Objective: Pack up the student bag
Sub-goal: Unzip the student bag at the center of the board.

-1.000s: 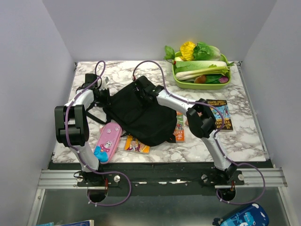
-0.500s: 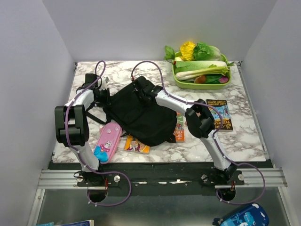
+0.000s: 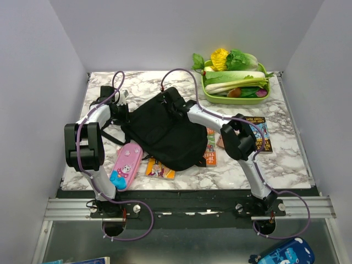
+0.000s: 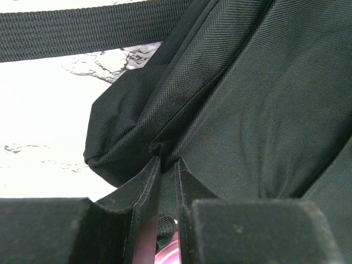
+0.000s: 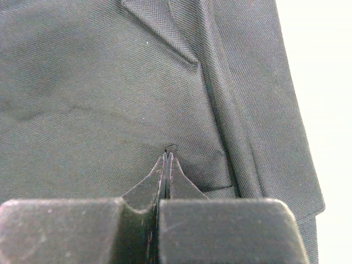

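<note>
The student bag (image 3: 165, 135), a large black fabric backpack, lies in the middle of the marble table. My left gripper (image 3: 122, 113) is at its left edge. In the left wrist view a fold of the bag (image 4: 231, 110) sits between the narrow jaws of that gripper (image 4: 168, 160), which is shut on it. My right gripper (image 3: 171, 104) is at the bag's far top edge. In the right wrist view this gripper (image 5: 167, 155) is shut, with a small pucker of the bag's fabric (image 5: 110, 99) pinched at its tips.
A pink pencil case (image 3: 127, 165) lies at the bag's near left. Colourful books (image 3: 160, 168) (image 3: 210, 149) stick out from under the bag, and another book (image 3: 259, 133) lies to the right. A green tray (image 3: 204, 87) of vegetables stands at the back right.
My right gripper has closed onto the bag's top edge, and that arm's elbow has shifted right and away. The left jaws have tightened slightly on the fold.
</note>
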Controlling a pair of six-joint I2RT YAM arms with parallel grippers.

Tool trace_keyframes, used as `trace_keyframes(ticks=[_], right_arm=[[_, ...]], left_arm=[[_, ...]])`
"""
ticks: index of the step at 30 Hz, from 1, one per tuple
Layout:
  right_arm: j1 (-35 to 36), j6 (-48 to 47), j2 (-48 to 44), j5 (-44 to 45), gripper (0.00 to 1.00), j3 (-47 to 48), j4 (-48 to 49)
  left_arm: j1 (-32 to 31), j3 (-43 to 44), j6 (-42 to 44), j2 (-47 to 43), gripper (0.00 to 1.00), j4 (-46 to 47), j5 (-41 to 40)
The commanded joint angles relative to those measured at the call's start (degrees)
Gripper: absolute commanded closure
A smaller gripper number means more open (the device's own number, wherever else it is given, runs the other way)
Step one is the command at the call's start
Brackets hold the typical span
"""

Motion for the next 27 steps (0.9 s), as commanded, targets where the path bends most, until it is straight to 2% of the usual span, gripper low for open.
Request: trace_keyframes(ticks=[1, 7, 9, 12, 27], right_arm=[[-0.4, 5.58, -3.76, -1.97, 0.99, -2.03, 3.7], [-0.31, 10.26, -4.99, -5.84, 0.99, -2.29, 3.18], [-0.22, 10.7, -5.35, -7.68, 0.99, -2.47, 3.44], [0.57, 11.23, -6.05, -8.65, 0.99, -2.47, 3.35], [7.16, 11.14, -4.91, -11.47, 0.99, 1.4, 0.45]], left_arm=[[-1.53, -0.19, -0.1, -1.11, 0.78, -1.79, 3.17], [-2.67, -1.85, -1.59, -2.08, 0.85, -0.56, 3.17], [-3.02, -2.21, -2.64, -2.34, 0.93, -0.03, 3.09], [-3.11, -2.82, -4.23, -2.34, 1.0, 0.93, 3.17], [-3.46, -4.67, -7.39, -4.54, 1.0, 3.13, 3.61]])
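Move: My right hand already holds the zip pull. The end of the bag I am drawing it towards lies about 18 cm to its left and 6 cm back, where the bag's corner seam sits right between my left fingers, about 1 cm below the hand. The pink pencil case is some 19 cm straight back from my left hand. The Treehouse book, partly under the bag, is about 16 cm back and 13 cm right of my right hand. I keep the zip pull pinched in my right fingers and drag it left and back across the bag towards my left hand, about 8 cm, slowly at first and then faster. That hand rises some 3 cm and rolls its left side up. Meanwhile my left fingers shut on the corner seam and pinch it, slipping a centimetre or two to the right. ##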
